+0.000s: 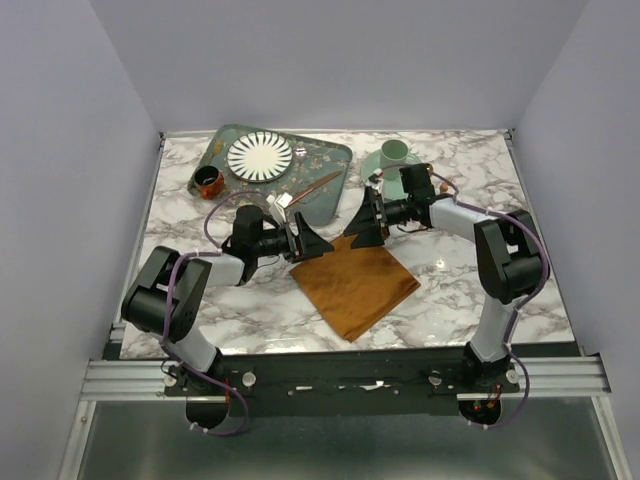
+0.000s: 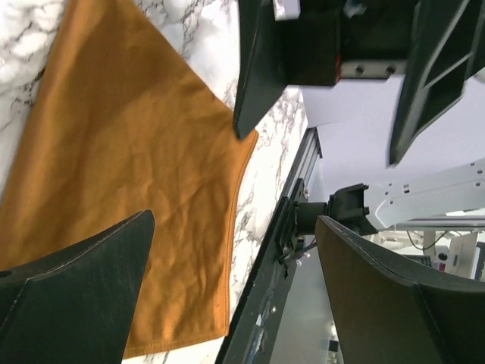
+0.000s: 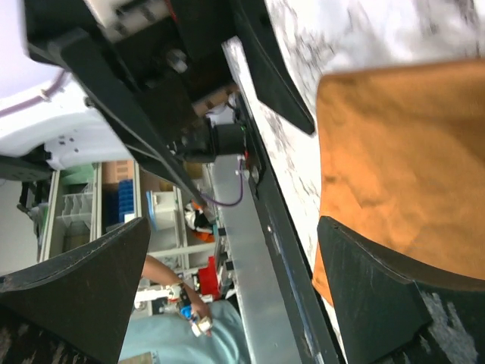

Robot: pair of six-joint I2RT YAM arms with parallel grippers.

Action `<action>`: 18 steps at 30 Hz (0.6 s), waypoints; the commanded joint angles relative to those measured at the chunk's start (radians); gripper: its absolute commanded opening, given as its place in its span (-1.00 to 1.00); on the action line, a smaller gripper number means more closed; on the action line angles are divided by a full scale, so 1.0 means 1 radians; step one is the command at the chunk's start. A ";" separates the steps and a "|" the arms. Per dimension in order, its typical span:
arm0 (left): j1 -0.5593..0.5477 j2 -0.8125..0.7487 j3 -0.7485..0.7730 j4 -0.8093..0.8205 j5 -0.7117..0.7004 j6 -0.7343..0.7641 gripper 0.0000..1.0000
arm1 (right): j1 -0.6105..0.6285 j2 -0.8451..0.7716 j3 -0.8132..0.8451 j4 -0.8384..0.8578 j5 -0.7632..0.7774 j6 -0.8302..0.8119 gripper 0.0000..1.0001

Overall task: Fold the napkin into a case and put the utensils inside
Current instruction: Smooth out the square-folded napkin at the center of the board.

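Note:
The rust-orange napkin [image 1: 355,285] lies flat on the marble table as one square, a corner pointing away from the arm bases. It also fills the left wrist view as the napkin [image 2: 129,174] and shows in the right wrist view as the napkin [image 3: 402,159]. My left gripper [image 1: 316,245] [image 2: 235,288] and right gripper [image 1: 358,232] [image 3: 235,296] face each other just above the napkin's far corner, both open and holding nothing. A slim copper utensil [image 1: 318,184] lies on the green tray [image 1: 325,160]. No case is in view.
On the tray sits a white ribbed plate [image 1: 260,157]. A small copper cup [image 1: 208,182] stands at the tray's left. A green cup on a saucer [image 1: 395,153] is at the back right. The table's metal front rail [image 2: 265,303] runs close to the napkin's near edge.

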 commanded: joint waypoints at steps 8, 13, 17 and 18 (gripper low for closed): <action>-0.024 0.123 0.054 -0.087 -0.102 0.061 0.97 | -0.057 0.152 -0.091 -0.178 0.014 -0.217 1.00; -0.018 0.185 0.050 -0.115 -0.110 0.081 0.97 | -0.105 0.215 -0.089 -0.298 0.026 -0.335 1.00; -0.012 0.215 0.042 -0.141 -0.122 0.087 0.97 | -0.125 0.267 -0.071 -0.313 0.015 -0.347 1.00; -0.010 0.217 0.043 -0.152 -0.126 0.092 0.97 | -0.127 0.276 -0.060 -0.318 0.012 -0.347 1.00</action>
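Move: The square-folded napkin's middle lies about 8 cm back and 9 cm right of the left hand, some 9 cm below. From the right hand it is roughly 12 cm straight back and 11 cm down. The brown knife on the tray lies about 15 cm ahead of the left hand and 1 cm left; the green saucer with the cup is some 14 cm ahead of the right hand and 8 cm right. Wide open, both hands sink 6–9 cm onto the napkin's far side, the right drifting about 5 cm right. ##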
